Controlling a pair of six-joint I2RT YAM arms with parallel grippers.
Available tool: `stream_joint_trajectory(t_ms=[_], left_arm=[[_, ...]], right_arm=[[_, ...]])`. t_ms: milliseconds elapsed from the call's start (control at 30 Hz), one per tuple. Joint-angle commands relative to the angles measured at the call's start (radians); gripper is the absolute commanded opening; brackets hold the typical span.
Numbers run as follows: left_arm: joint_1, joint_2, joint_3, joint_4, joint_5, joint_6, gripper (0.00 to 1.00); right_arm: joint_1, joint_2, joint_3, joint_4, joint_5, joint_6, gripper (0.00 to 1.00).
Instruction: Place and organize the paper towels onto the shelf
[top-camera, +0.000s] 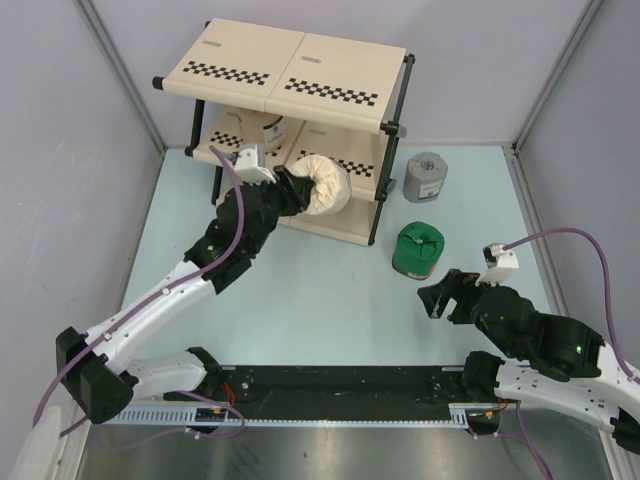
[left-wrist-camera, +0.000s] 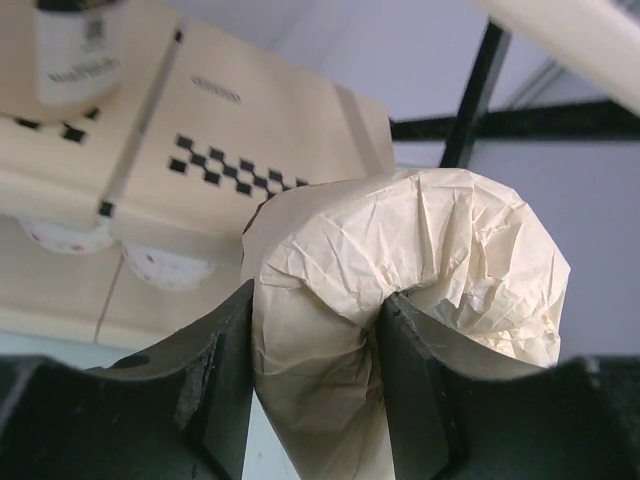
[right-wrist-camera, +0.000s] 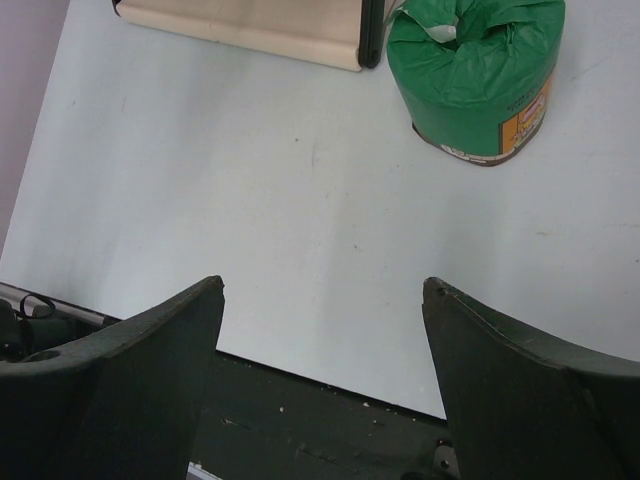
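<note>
My left gripper (top-camera: 298, 190) (left-wrist-camera: 315, 310) is shut on a tan paper towel roll (top-camera: 325, 185) (left-wrist-camera: 440, 260), one finger in its centre hole and one outside its wall. The roll hangs at the front of the shelf (top-camera: 300, 60) (left-wrist-camera: 250, 130), level with the lower tiers. A labelled white roll (top-camera: 265, 128) (left-wrist-camera: 75, 50) stands on the middle tier. Two white rolls (left-wrist-camera: 165, 265) show below it. On the table to the right of the shelf stand a grey roll (top-camera: 426, 177) and a green-wrapped roll (top-camera: 417, 250) (right-wrist-camera: 470, 80). My right gripper (top-camera: 432, 298) (right-wrist-camera: 322, 290) is open and holds nothing, near of the green roll.
The shelf's black posts (top-camera: 388, 180) (left-wrist-camera: 475, 95) frame its right side. The black base rail (top-camera: 340, 385) (right-wrist-camera: 300, 420) runs along the near table edge. Grey walls (top-camera: 60, 150) close in the left, right and back.
</note>
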Motion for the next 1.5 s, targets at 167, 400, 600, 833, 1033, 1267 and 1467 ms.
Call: stream_joint_trajectory(t_ms=[167,400,600,833,1033,1267,1467], left_arm=[[0.141,0.076,0.148,0.168,0.080,0.003,0.51],[0.159,0.140,0.162,0.254,0.058,0.015,0.50],[0.165,0.197,0.174,0.317,0.024,0.037,0.50],[0.176,0.255,0.225,0.347,-0.006,0.052,0.50],[0.181,0.301,0.266,0.338,-0.026,0.075,0.50],[0.184,0.323,0.274,0.320,-0.075,0.104,0.50],[0.188,0.333,0.272,0.321,-0.101,0.119,0.50]], right_arm=[[0.008,-0.009,0.002,0.003,0.038,0.021,0.85],[0.008,-0.010,0.002,0.003,0.038,0.021,0.85],[0.013,-0.013,0.002,0.000,0.043,0.025,0.85],[0.016,-0.009,0.002,-0.001,0.046,0.029,0.85],[0.019,-0.009,0.000,-0.004,0.051,0.033,0.85],[0.022,-0.012,0.000,-0.004,0.052,0.033,0.85],[0.024,-0.010,0.002,-0.006,0.055,0.035,0.85]])
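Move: The left hand already holds the cream-wrapped roll. The roll's free place, on the right-hand board of the middle shelf, lies about 18 cm ahead, 3 cm to the right and 5 cm lower. The brown roll on that shelf stands some 17 cm ahead and 9 cm left, about level. The nearer white roll below is around 15 cm ahead, 4 cm right, 24 cm down. From the idle right hand, the free place is roughly 36 cm ahead, 31 cm left, 5 cm up. Forward into the middle shelf, about 12 cm in all: the left hand starts quickly, veering some 3 cm left and rising about as much, then goes on more slowly nearly straight ahead, dipping and rising a little under the top board. The fingers keep their pinch on the cream roll while the wrist swings roughly 15 degrees counter-clockwise and tips slightly up, bringing the roll in beside the brown one. ##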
